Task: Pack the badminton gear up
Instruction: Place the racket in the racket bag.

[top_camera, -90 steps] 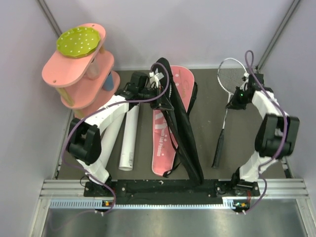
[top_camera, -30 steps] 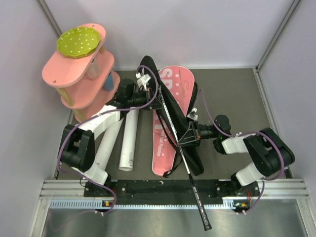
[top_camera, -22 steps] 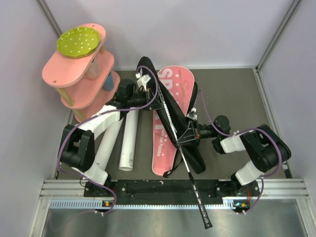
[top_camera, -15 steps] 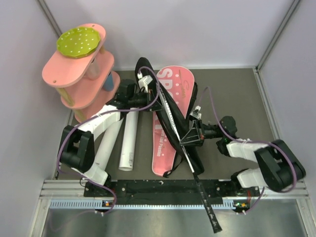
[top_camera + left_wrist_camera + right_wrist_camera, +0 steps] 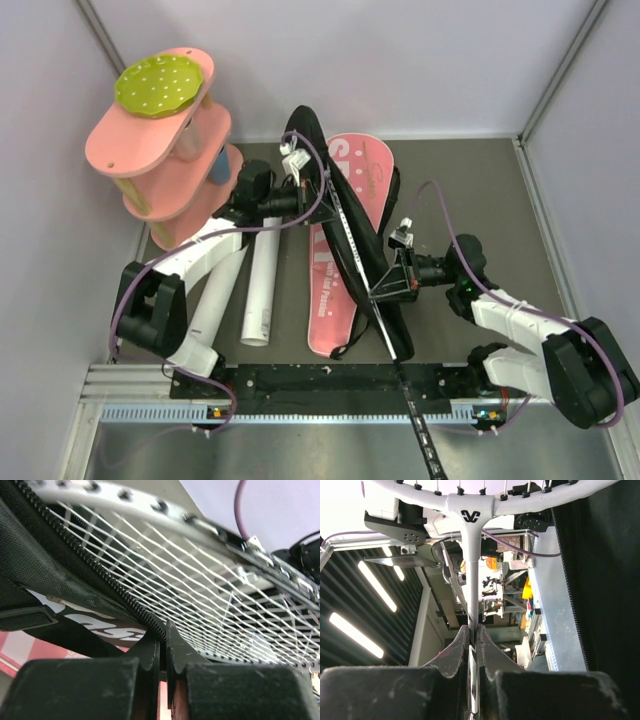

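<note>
The racket-shaped bag point(image 5: 350, 175) lies open at mid-table, pink side up and its black flap point(image 5: 352, 248) lifted. My left gripper point(image 5: 300, 192) is shut on the flap's zipper edge point(image 5: 127, 602), its fingertips point(image 5: 172, 642) pinched together. A white racket point(image 5: 417, 425) runs diagonally, its strung head point(image 5: 200, 600) inside the bag opening and its dark handle reaching over the near rail. My right gripper point(image 5: 392, 283) is shut on the racket's thin shaft point(image 5: 472, 600), just below the white throat point(image 5: 471, 515). Two long white tubes point(image 5: 262, 280) lie left of the bag.
A pink tiered shelf point(image 5: 150, 150) with a green dotted disc point(image 5: 158, 83) stands at the back left, close to my left arm. White walls close in the table on three sides. The metal rail point(image 5: 300, 395) with the arm bases runs along the near edge.
My right arm has swung up and in toward the bag, still gripping the shaft. The racket handle has slid farther out over the near rail. The left gripper keeps its hold on the flap.
</note>
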### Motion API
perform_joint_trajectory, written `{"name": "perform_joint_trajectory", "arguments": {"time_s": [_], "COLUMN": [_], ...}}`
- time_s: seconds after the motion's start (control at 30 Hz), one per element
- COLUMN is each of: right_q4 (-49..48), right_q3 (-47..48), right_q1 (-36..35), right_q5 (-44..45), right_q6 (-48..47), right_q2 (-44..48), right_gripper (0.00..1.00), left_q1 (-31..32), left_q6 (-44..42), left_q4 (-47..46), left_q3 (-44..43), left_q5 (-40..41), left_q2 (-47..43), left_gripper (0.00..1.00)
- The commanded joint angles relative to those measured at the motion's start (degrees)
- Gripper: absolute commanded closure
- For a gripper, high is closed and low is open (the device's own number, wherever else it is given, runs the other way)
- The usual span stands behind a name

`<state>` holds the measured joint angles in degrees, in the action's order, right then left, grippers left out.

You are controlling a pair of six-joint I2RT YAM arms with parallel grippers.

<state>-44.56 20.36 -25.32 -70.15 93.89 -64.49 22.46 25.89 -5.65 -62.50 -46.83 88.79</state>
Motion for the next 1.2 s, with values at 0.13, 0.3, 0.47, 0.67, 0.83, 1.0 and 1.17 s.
{"name": "perform_joint_trajectory", "arguments": {"time_s": [0.13, 0.3, 0.47, 0.67, 0.83, 1.0, 1.17], "right_q4": [-10.9, -16.5, -20.9, -36.0, -22.8, -7.3, -1.9], "right_q3": [0.1, -1.9, -3.3, -5.9, -5.7, -1.2, 2.2], "right_q1": [-2.0, -3.5, -6.1, -8.2, -8.2, -7.7, -7.4], "right_q5": [1.4, 2.9, 4.7, 6.1, 6.2, 8.7, 8.8], "right_q6": [6.6, 8.0, 9.1, 17.7, 8.5, -4.2, -8.3], "right_q2": [-0.9, -4.1, -7.4, -12.6, -11.1, -10.2, -11.6], "right_gripper": [1.0, 1.0, 1.0, 1.0, 1.0, 1.0, 1.0], "left_q1": [0.5, 0.6, 0.4, 0.4, 0.4, 0.4, 0.4], "left_q6": [3.8, 3.5, 3.4, 1.6, 3.0, 2.8, 0.7], "left_q4": [-14.8, -14.0, -12.1, -5.3, -3.5, -1.3, 2.4], "left_q3": [9.8, 13.8, 16.4, 16.2, 16.9, 18.4, 17.8], "left_q5": [-2.5, -0.2, 2.4, 5.5, 7.0, 8.3, 9.6], "left_q2": [-4.9, -5.6, -8.5, -10.7, -10.7, -12.1, -12.3], "left_gripper": [1.0, 1.0, 1.0, 1.0, 1.0, 1.0, 1.0]}}
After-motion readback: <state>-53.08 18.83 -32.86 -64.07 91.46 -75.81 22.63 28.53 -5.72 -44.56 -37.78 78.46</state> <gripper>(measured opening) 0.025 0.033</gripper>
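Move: The left hand grips the open zipped edge of the black racket bag, with the middle of the racket head about 5 cm to its right, 4 cm back and roughly level. The right hand pinches the racket shaft just behind the head; the middle of the racket bag is some 12 cm ahead of it, 5 cm left and 8 cm lower. The pink SPORT bag lies on the table, about 10 cm ahead of the right hand, 4 cm left and 20 cm down. Down, then back and to the left, goes the left hand, sinking about 6 cm while it keeps its pinch on the racket bag's edge and turns a little counter-clockwise. The right hand, still holding the shaft, rises slightly, eases back and left, then sinks and comes forward again, ending about 4 cm lower and 3 cm farther left, taking the racket along over the open bag. ##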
